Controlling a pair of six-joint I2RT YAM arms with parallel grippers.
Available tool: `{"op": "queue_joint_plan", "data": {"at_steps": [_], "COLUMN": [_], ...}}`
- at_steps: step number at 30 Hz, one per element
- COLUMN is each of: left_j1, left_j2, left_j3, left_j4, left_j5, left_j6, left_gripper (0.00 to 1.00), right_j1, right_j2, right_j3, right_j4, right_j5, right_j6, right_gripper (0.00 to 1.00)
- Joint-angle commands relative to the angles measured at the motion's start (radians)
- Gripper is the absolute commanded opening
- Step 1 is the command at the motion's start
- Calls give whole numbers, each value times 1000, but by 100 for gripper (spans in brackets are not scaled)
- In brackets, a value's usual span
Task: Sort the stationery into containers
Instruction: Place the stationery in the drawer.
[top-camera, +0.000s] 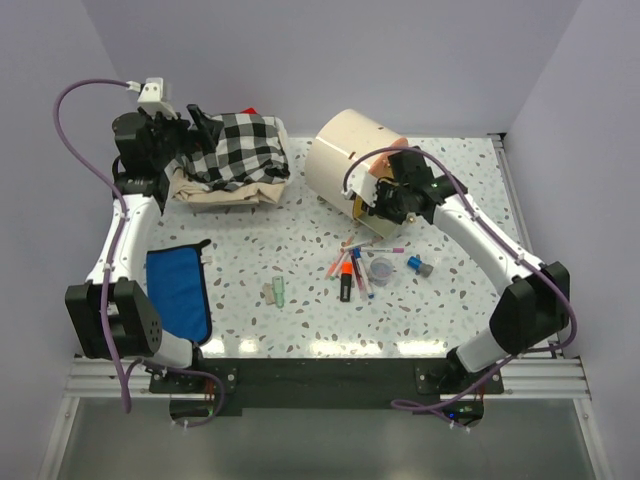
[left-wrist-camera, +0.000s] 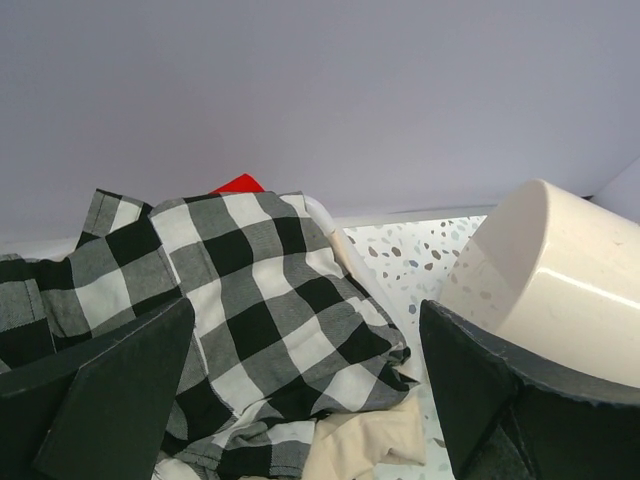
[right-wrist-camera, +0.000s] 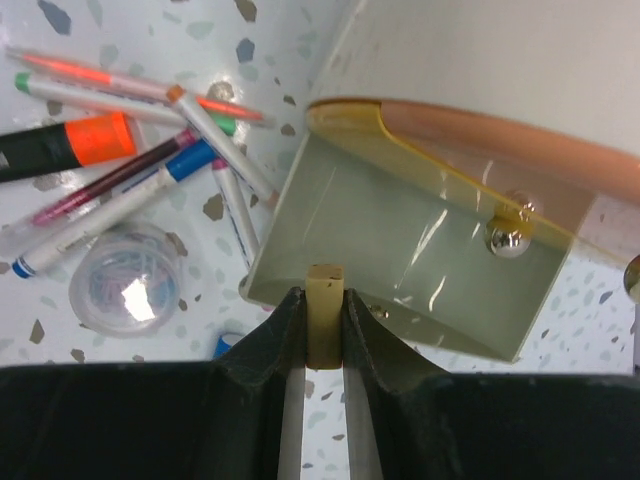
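My right gripper (right-wrist-camera: 324, 322) is shut on a beige eraser (right-wrist-camera: 324, 284), which stands upright between the fingers at the rim of a pulled-out translucent drawer (right-wrist-camera: 400, 255) with a silver knob (right-wrist-camera: 508, 240). That drawer belongs to the cream drum cabinet (top-camera: 345, 150), and the right gripper (top-camera: 380, 212) sits at its front. On the table lie pens (top-camera: 357, 262), an orange highlighter (top-camera: 346, 277), a clear round pot (top-camera: 382, 268) and a green eraser (top-camera: 281, 292). My left gripper (left-wrist-camera: 310, 400) is open above the checked cloth (left-wrist-camera: 250, 300), holding nothing.
A blue cloth (top-camera: 178, 290) lies at the front left. The checked cloth pile (top-camera: 235, 150) sits on beige fabric at the back left, next to the cabinet. A small blue-capped item (top-camera: 415, 264) lies right of the pot. Walls close off the back and both sides.
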Motion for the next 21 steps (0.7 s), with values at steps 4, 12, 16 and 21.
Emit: {"op": "queue_joint_plan", "data": {"at_steps": [4,12,16,21], "left_j1": [8,6,8,8], "left_j2": [-4,-6,-7,-9], "left_j3": [38,33,35,27], "left_j4": [46,44,47,53], "left_j5": [27,32,33,39], "left_j6": [-27,-24,-26,-33], "left_gripper": [99,99,99,99], "right_j1": [-73,-95,-95,-95], "right_j2": [41,121,103,11], "right_j3": [-20,3,9,6], "right_j4": [37,82,65,14], "right_j5": [51,53,49,19], "right_j6": [-59,-59,-48,-13], "right_gripper": [2,37,47,52]}}
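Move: The open drawer my right hand is taking the tan block to has its middle about 5 cm ahead, 4 cm to the right and 13 cm below. The round cabinet bulks some 13 cm ahead and 8 cm left, its middle 8 cm lower. The paper-clip tub stands about 7 cm back and 1 cm left, and the blue bottle 6 cm back and 7 cm right, both some 16 cm below. From my left hand the drawer is roughly 40 cm right, 6 cm back and 29 cm down. With the tan block still pinched, I swing my right hand right and forward over the open drawer, sinking as I go, about 5 cm down and 4 cm right in all. Once above the tray I keep lowering straight down while my fingers open to about half and let go of the block, then begin to rise very slightly. ##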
